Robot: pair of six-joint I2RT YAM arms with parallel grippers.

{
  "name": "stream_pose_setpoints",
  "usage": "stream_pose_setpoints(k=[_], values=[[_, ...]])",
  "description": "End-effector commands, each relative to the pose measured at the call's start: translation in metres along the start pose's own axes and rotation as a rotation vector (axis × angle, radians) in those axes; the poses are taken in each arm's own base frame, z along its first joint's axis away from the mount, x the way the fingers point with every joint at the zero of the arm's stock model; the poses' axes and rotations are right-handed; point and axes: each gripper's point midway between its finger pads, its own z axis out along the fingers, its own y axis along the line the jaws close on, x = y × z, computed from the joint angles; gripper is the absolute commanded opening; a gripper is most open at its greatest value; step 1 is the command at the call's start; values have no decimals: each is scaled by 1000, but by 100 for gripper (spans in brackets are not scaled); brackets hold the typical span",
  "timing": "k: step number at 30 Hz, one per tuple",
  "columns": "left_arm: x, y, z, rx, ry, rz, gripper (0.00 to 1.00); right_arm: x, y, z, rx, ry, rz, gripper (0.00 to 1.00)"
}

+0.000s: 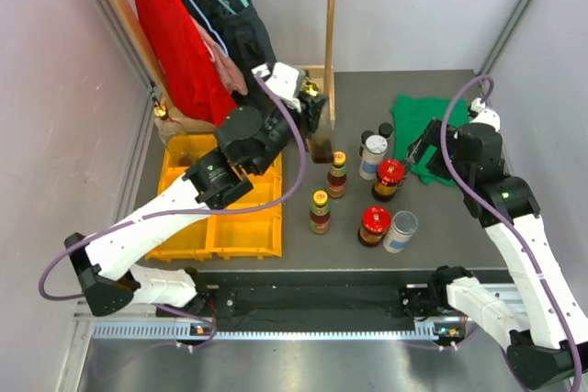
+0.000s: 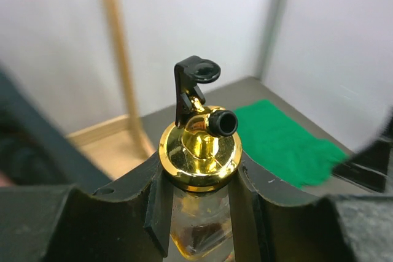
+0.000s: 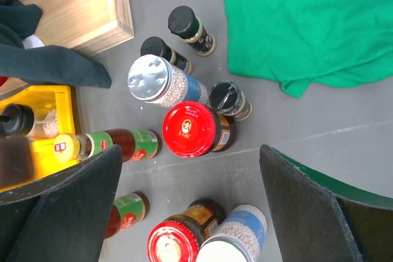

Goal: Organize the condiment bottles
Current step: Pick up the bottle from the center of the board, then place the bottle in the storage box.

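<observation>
My left gripper point(image 2: 199, 210) is shut on the neck of a tall clear bottle with a gold top point(image 2: 199, 151) and a black spout. In the top view that bottle point(image 1: 322, 147) hangs by the wooden post, right of the yellow tray. On the table stand two yellow-capped sauce bottles point(image 1: 337, 174), two red-lidded jars point(image 1: 389, 178), a silver-lidded canister point(image 1: 373, 155), a white-topped canister point(image 1: 401, 230) and black-capped jars point(image 1: 386, 130). My right gripper point(image 3: 190, 194) hangs open above them, over a red-lidded jar point(image 3: 191, 129), holding nothing.
A yellow compartment tray point(image 1: 234, 227) lies at the left, with a dark-capped bottle in it point(image 3: 18, 121). A green cloth point(image 1: 432, 126) lies at the back right. A wooden frame point(image 1: 331, 34) with hanging clothes point(image 1: 179, 34) stands behind.
</observation>
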Motion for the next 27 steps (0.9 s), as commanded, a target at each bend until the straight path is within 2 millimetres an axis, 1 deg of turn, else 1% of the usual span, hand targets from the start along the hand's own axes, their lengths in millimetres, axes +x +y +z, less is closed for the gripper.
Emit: stream_pose_setpoints(k=[1, 3, 4, 5, 6, 7, 8, 9, 10, 11, 13, 16, 17, 18, 19, 20, 21, 22, 23, 24, 26, 27], values=[[-80, 62, -36, -298, -225, -24, 0, -12, 5, -2, -24, -44, 27, 92], [-87, 74, -46, -358, -242, -31, 0, -11, 6, 0, -25, -40, 28, 92], [-86, 79, -48, -383, -239, -20, 0, -11, 6, 0, -24, -39, 29, 92], [-85, 88, -53, -435, -235, -20, 0, -11, 6, 1, -25, -37, 27, 92], [-88, 94, -59, -467, -241, -11, 0, -11, 6, 1, -26, -36, 30, 92], [-84, 101, -62, -508, -235, -6, 0, -10, 5, 2, -22, -35, 29, 92], [-82, 112, -69, -577, -229, -8, 0, -10, 6, 2, -23, -34, 31, 92], [-83, 120, -74, -625, -236, -3, 0, -9, 6, 3, -25, -31, 31, 92], [-76, 126, -77, -664, -224, 7, 0, -9, 6, 4, -24, -30, 31, 92], [-73, 138, -86, -744, -217, 1, 0, -8, 6, 4, -25, -28, 32, 92], [-67, 150, -94, -819, -219, 3, 0, -8, 6, 5, -25, -26, 30, 92], [-60, 176, -114, -961, -215, -18, 0, -7, 7, 5, -26, -22, 30, 92], [-59, 189, -120, -1008, -219, -17, 0, -7, 7, 5, -26, -22, 30, 92], [-60, 197, -128, -1044, -237, -48, 0, -7, 7, 5, -26, -22, 30, 92], [-59, 203, -132, -1065, -243, -56, 0, -8, 7, 6, -27, -25, 30, 92], [-55, 217, -139, -1110, -228, -43, 0, -8, 6, 6, -25, -22, 30, 92], [-56, 223, -145, -1120, -256, -89, 0, -7, 7, 6, -26, -22, 30, 92], [-57, 228, -148, -1129, -263, -97, 0, -7, 7, 6, -26, -22, 30, 92], [-54, 240, -155, -1167, -243, -74, 0, -6, 7, 7, -26, -18, 31, 92], [-54, 244, -157, -1180, -263, -101, 0, -6, 7, 8, -24, -16, 30, 92], [-53, 255, -162, -1219, -264, -94, 0, -6, 8, 8, -27, -14, 31, 92], [-48, 259, -161, -1230, -255, -94, 0, -5, 8, 9, -29, -11, 34, 92]])
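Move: The left hand already holds the gold-capped oil bottle upright by its neck, high over the table. The yellow box's far-left cell lies some 32 cm to its left, 8 cm ahead and 40 cm below, with the first oil bottle standing in it. Two black-lidded jars stand in the box about 19 and 12 cm to the hand's left, 5 cm ahead. From the right hand that cell is some 57 cm left, 9 cm ahead. Still gripping the oil bottle's neck, the left hand sweeps it left by nearly 30 cm, high over the black-lidded jars towards the far-left cell of the yellow box. It first rises a few centimetres and then eases back down, while the wrist swings counter-clockwise some 70 degrees, taking the fingers from forward-right to forward-left. ##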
